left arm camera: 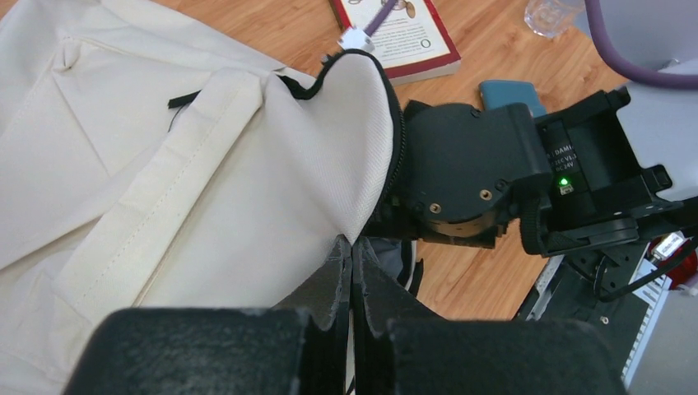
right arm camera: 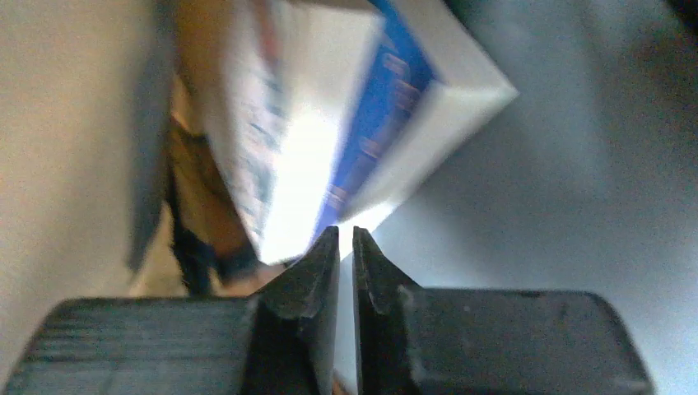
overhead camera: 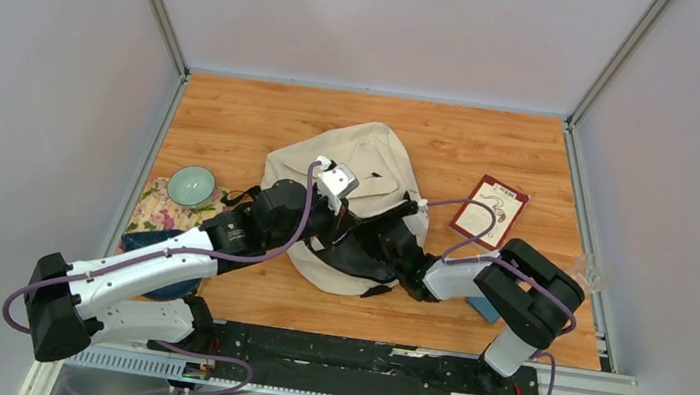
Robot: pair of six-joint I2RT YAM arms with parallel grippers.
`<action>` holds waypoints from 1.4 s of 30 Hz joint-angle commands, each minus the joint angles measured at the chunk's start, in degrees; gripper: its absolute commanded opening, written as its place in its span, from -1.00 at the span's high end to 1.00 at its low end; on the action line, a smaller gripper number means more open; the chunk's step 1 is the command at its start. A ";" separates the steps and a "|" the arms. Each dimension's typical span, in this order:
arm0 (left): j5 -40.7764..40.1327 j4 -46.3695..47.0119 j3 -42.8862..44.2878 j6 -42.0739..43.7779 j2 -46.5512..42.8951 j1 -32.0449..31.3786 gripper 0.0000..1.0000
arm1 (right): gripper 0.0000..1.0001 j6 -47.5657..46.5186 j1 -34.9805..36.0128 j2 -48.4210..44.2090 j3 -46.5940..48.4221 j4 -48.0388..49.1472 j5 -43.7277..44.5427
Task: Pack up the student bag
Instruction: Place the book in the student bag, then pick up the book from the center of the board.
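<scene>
The student bag (overhead camera: 370, 165), a cream fabric backpack, lies in the middle of the wooden table. My left gripper (left arm camera: 352, 243) is shut on the cream edge of the bag's opening (left arm camera: 354, 123) and lifts that flap with its black zipper. My right arm (left arm camera: 461, 169) reaches under the raised flap into the bag. Inside, in the right wrist view, my right gripper (right arm camera: 346, 234) has only a thin slit between its fingers and nothing shows between them. A blurred white and blue box-like item (right arm camera: 362, 115) sits just beyond its tips against the grey lining.
A red-bordered book (overhead camera: 490, 211) lies right of the bag, with a small blue item (overhead camera: 485, 308) and a clear plastic cup (overhead camera: 594, 273) nearer the right wall. At the left a green bowl (overhead camera: 191, 184) sits on a floral cloth (overhead camera: 155, 209).
</scene>
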 commanded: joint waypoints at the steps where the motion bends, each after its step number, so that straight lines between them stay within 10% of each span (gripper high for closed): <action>1: 1.02 2.86 -0.17 -0.08 -2.31 -0.30 1.00 | 0.65 1.86 1.29 -3.96 -8.88 9.77 0.03; 14: 2.95 1.73 -0.79 -1.57 -0.99 -0.39 0.99 | 0.08 -2.98 2.96 -38.86 -11.19 -33.34 9.59; 23: 8.04 -0.83 -0.18 -3.59 0.59 -0.30 0.16 | -0.15 1.33 2.87 -66.89 -14.70 -57.53 21.47; 30: 8.75 -0.57 0.79 -4.03 1.65 -0.30 -0.10 | -0.21 0.90 2.78 -85.87 -12.77 -71.94 30.26; 42: 10.50 -0.92 16.85 -2.89 17.46 0.31 -0.48 | -0.33 -8.42 1.56 -76.79 -5.22 -75.83 41.42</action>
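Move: The right hand is empty inside the bag's mouth, with the packed books' middle about 7 cm ahead, 4 cm left and nearly level. The red book waits some 27 cm to this hand's right, 8 cm farther out and 4 cm lower; the blue wallet lies about 20 cm nearer than the red book. The left hand pinches the raised edge of the bag, whose middle is 13 cm ahead, 5 cm left and 19 cm below; from it the red book is roughly 16 cm ahead, 28 cm right, 22 cm down. The right fingers leave the books and the bag's mouth, drawing back low at first, then rising and sweeping right, about 26 cm in all, towards the red book's side; they spread while the hand swings some 25 degrees clockwise. The left hand keeps its pinch at first, easing down, then opens wide and lets go of the bag's edge, edging back, then right about 5 cm. ##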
